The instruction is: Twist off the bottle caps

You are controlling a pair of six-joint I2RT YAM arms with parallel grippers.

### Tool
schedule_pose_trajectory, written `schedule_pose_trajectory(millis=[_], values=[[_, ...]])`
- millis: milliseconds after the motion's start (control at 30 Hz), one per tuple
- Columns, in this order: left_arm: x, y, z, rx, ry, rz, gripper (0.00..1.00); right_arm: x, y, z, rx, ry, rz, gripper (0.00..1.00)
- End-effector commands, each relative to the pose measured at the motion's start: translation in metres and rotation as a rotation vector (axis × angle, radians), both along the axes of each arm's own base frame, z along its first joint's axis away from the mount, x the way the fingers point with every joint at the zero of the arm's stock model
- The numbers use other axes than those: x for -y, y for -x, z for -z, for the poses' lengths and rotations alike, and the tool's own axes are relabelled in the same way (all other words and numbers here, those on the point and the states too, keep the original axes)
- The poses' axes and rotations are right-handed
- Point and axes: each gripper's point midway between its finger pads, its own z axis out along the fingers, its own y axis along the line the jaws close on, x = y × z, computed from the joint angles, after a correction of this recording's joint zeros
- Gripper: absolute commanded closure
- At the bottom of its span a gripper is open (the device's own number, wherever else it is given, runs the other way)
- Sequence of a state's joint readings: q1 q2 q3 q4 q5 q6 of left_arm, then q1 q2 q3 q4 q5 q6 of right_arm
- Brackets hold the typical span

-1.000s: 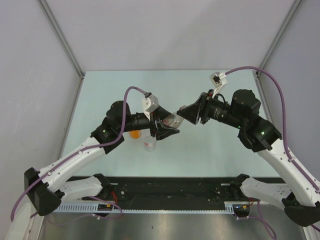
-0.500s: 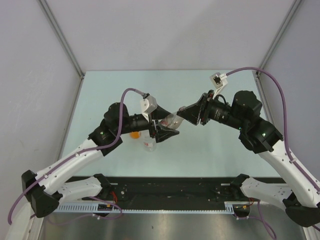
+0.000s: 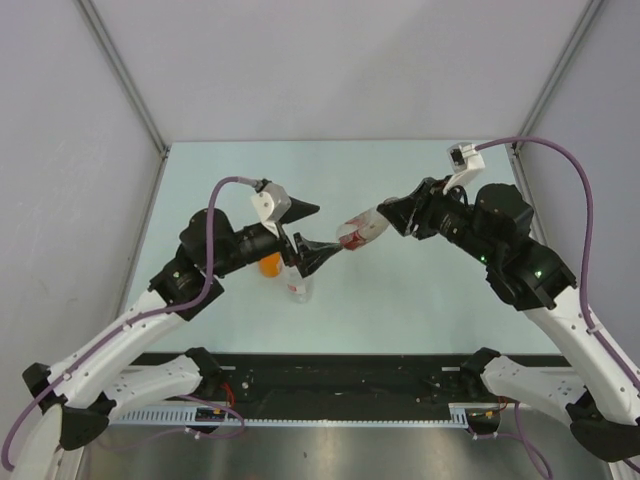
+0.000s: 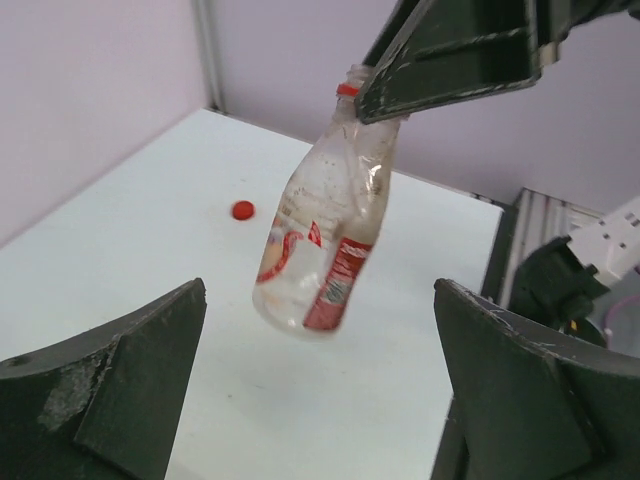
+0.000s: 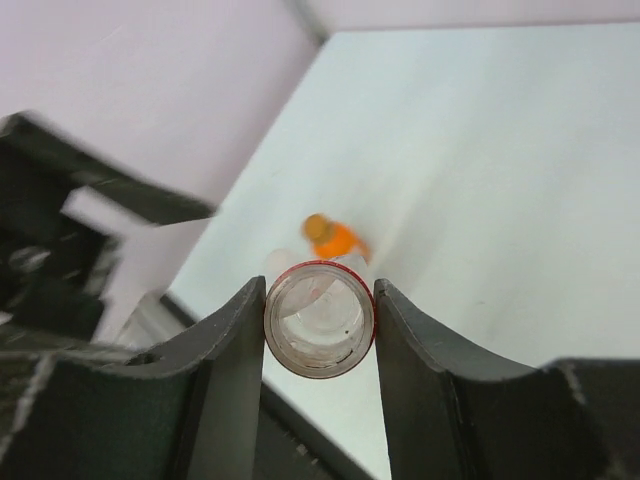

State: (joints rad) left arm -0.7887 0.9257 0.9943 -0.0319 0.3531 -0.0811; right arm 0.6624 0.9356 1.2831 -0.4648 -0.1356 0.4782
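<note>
My right gripper (image 3: 385, 222) is shut on the neck of the clear bottle with the red label (image 3: 360, 233) and holds it tilted above the table. In the right wrist view its mouth (image 5: 319, 300) shows open, with a red ring, pinched between the fingers (image 5: 232, 350). My left gripper (image 3: 311, 229) is open, a little left of the bottle's base and apart from it. The left wrist view has the bottle (image 4: 325, 250) hanging beyond my wide-open gripper (image 4: 320, 400). A red cap (image 4: 242, 209) lies on the table. The orange bottle (image 3: 270, 265) and the plain clear bottle (image 3: 298, 286) are under the left arm.
The pale green table (image 3: 420, 300) is closed in by grey walls at the left, back and right. A black rail (image 3: 340, 385) with the arm bases runs along the near edge. In the right wrist view the orange bottle (image 5: 335, 238) is far below the held one.
My left gripper has opened, let go of the labelled bottle and drawn back to the left. My right gripper has pulled the bottle to the right.
</note>
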Motion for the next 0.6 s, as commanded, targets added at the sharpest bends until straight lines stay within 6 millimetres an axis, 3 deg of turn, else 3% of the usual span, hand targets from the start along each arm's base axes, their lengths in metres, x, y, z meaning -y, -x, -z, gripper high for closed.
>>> schedule_pose_trajectory(millis=[0,100,233,267,467,567], values=[[-0.025,-0.009,-0.027,0.065,0.0,-0.132,0.0,0.054,-0.05,-0.002,0.055,0.096,0.366,1.0],[-0.039,-0.006,-0.036,0.083,0.046,-0.178,0.0,0.076,-0.084,0.01,0.06,0.172,0.546,1.0],[-0.07,-0.016,-0.041,0.054,0.13,-0.351,0.0,0.109,-0.134,0.034,0.029,0.318,0.785,1.0],[-0.075,-0.017,-0.04,0.045,0.143,-0.377,0.0,0.118,-0.155,0.055,-0.013,0.369,0.825,1.0],[-0.085,-0.014,-0.022,0.011,0.115,-0.411,0.0,0.142,-0.218,0.117,-0.164,0.441,0.896,1.0],[-0.089,-0.014,-0.018,-0.005,0.107,-0.427,0.0,0.149,-0.236,0.121,-0.165,0.431,0.916,1.0]])
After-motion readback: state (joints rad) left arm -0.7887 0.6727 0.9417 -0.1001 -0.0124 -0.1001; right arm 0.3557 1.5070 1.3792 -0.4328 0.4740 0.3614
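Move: The right hand already holds the opened bottle by its neck; the loose red cap it heads beside lies on the table about 25 cm ahead, 20 cm to its right and 34 cm below. The empty left hand has the clear bottle about 2 cm ahead, 6 cm to its left and some 24 cm down, and the orange bottle roughly 7 cm ahead, 13 cm left, at a similar depth. Right swings the opened bottle forward, down and right, about 30 cm, towards the red cap; open left withdraws leftward. ##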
